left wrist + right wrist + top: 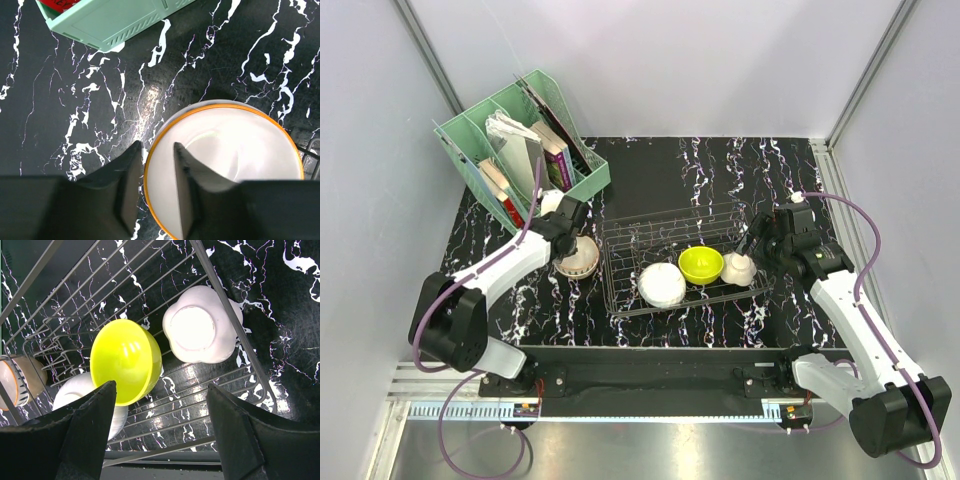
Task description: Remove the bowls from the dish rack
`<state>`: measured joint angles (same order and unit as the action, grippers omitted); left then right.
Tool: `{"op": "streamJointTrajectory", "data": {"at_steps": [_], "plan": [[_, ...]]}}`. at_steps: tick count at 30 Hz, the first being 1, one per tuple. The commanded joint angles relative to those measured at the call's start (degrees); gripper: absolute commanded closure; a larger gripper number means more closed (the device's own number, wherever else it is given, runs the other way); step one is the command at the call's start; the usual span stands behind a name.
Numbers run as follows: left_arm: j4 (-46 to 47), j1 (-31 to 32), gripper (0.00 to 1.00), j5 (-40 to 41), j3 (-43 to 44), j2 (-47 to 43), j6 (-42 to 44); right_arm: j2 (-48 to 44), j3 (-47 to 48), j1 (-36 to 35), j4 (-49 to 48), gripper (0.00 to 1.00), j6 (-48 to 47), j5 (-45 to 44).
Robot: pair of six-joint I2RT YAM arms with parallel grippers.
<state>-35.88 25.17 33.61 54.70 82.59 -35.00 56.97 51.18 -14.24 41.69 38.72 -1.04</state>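
The wire dish rack [630, 240] stands mid-table. In it lie a white bowl [662, 284], a yellow-green bowl [701, 264] and a white scalloped bowl [738, 268] at its right end. A tan bowl with an orange rim [579, 259] sits on the table left of the rack. My left gripper [157, 172] straddles that bowl's rim [150, 165], one finger outside, one inside, with a gap beside the rim. Above the rack's right end, my right gripper [160, 425] stands wide open and empty, over the yellow-green bowl [127, 360] and the scalloped bowl [197, 332].
A mint-green file organiser [470, 150] holding books stands at the back left, close behind the left gripper; its corner [110, 20] shows in the left wrist view. White walls enclose the black marbled table [660, 170].
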Motion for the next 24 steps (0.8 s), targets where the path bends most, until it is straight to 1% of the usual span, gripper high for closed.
{"op": "streamJointTrajectory", "data": {"at_steps": [1, 5, 7, 9, 10, 11, 12, 15, 18, 19, 20, 21, 22, 23, 24], "plan": [[1.8, -0.1, 0.62, 1.4, 0.5, -3.0, -0.9, -0.2, 0.0, 0.2, -0.5, 0.19, -0.7, -1.2], [0.3, -0.2, 0.61, 2.5, 0.7, -4.0, -0.3, -0.1, 0.1, 0.2, -0.6, 0.19, -0.7, -1.2], [-0.9, -0.2, 0.55, 3.2, 1.8, -5.4, -0.5, 0.0, 0.2, 0.2, -0.7, 0.19, -0.7, -1.1], [-3.5, -0.1, 0.52, 4.5, 2.7, -7.3, -1.2, 0.0, 0.3, 0.2, -0.6, 0.19, -1.0, -1.3], [-3.9, -0.2, 0.48, 4.7, 3.6, -8.7, -1.2, -0.2, 0.3, 0.2, -0.6, 0.19, -1.1, -1.5], [-4.7, 0.1, 0.47, 5.2, 3.9, -11.8, -0.9, -0.3, 0.2, 0.2, -0.6, 0.19, -1.2, -1.6], [-4.9, 0.3, 0.45, 5.2, 4.4, -13.1, 0.1, -0.5, 0.4, 0.2, -0.6, 0.19, -1.4, -1.8], [-4.9, 1.5, 0.38, 3.0, 5.9, -18.2, 3.2, -1.2, 1.3, 0.2, -0.7, 0.19, -1.7, -1.8], [-4.9, 3.4, 0.38, -2.6, 7.6, -18.6, 6.1, -1.3, 3.0, 0.1, -0.7, 0.19, -2.5, -1.7], [-4.9, 5.1, 0.38, -5.1, 8.5, -18.2, 6.2, -1.1, 3.3, 0.2, -0.7, 0.19, -2.7, -1.5], [-4.6, 6.5, 0.37, -5.9, 8.9, -17.6, 6.5, -0.8, 3.6, 0.2, -0.7, 0.19, -3.0, -1.3], [-4.5, 8.4, 0.37, -5.8, 9.4, -15.8, 7.7, -0.6, 4.0, 0.1, -0.6, 0.20, -2.9, -1.2], [-4.5, 12.8, 0.37, -3.8, 10.6, -14.4, 8.2, -0.2, 4.0, 0.2, -0.7, 0.20, -2.9, -0.6], [-4.5, 15.1, 0.37, -3.1, 11.3, -13.0, 8.9, 0.1, 4.1, 0.2, -0.7, 0.20, -2.9, 0.7], [-4.4, 17.3, 0.36, -2.8, 12.2, -9.6, 11.0, 0.2, 4.0, 0.2, -0.7, 0.20, -2.8, 0.8]]}}
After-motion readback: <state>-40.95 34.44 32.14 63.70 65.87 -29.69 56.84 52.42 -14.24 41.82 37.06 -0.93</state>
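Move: The white bowl in the rack lies about 23 cm to the left hand's right, 7 cm back and a few cm lower. The stack of bowls it straddles has its middle some 4 cm right, 1 back and 3 down. The yellow bowl is 33 cm right, 3 back and 3 down. From the right hand, the white bowl is about 16 cm left, 5 back and 11 below. Fingers opening wider, the left hand lifts off the stack about 13 cm, then swings 5 cm right towards the rack. ##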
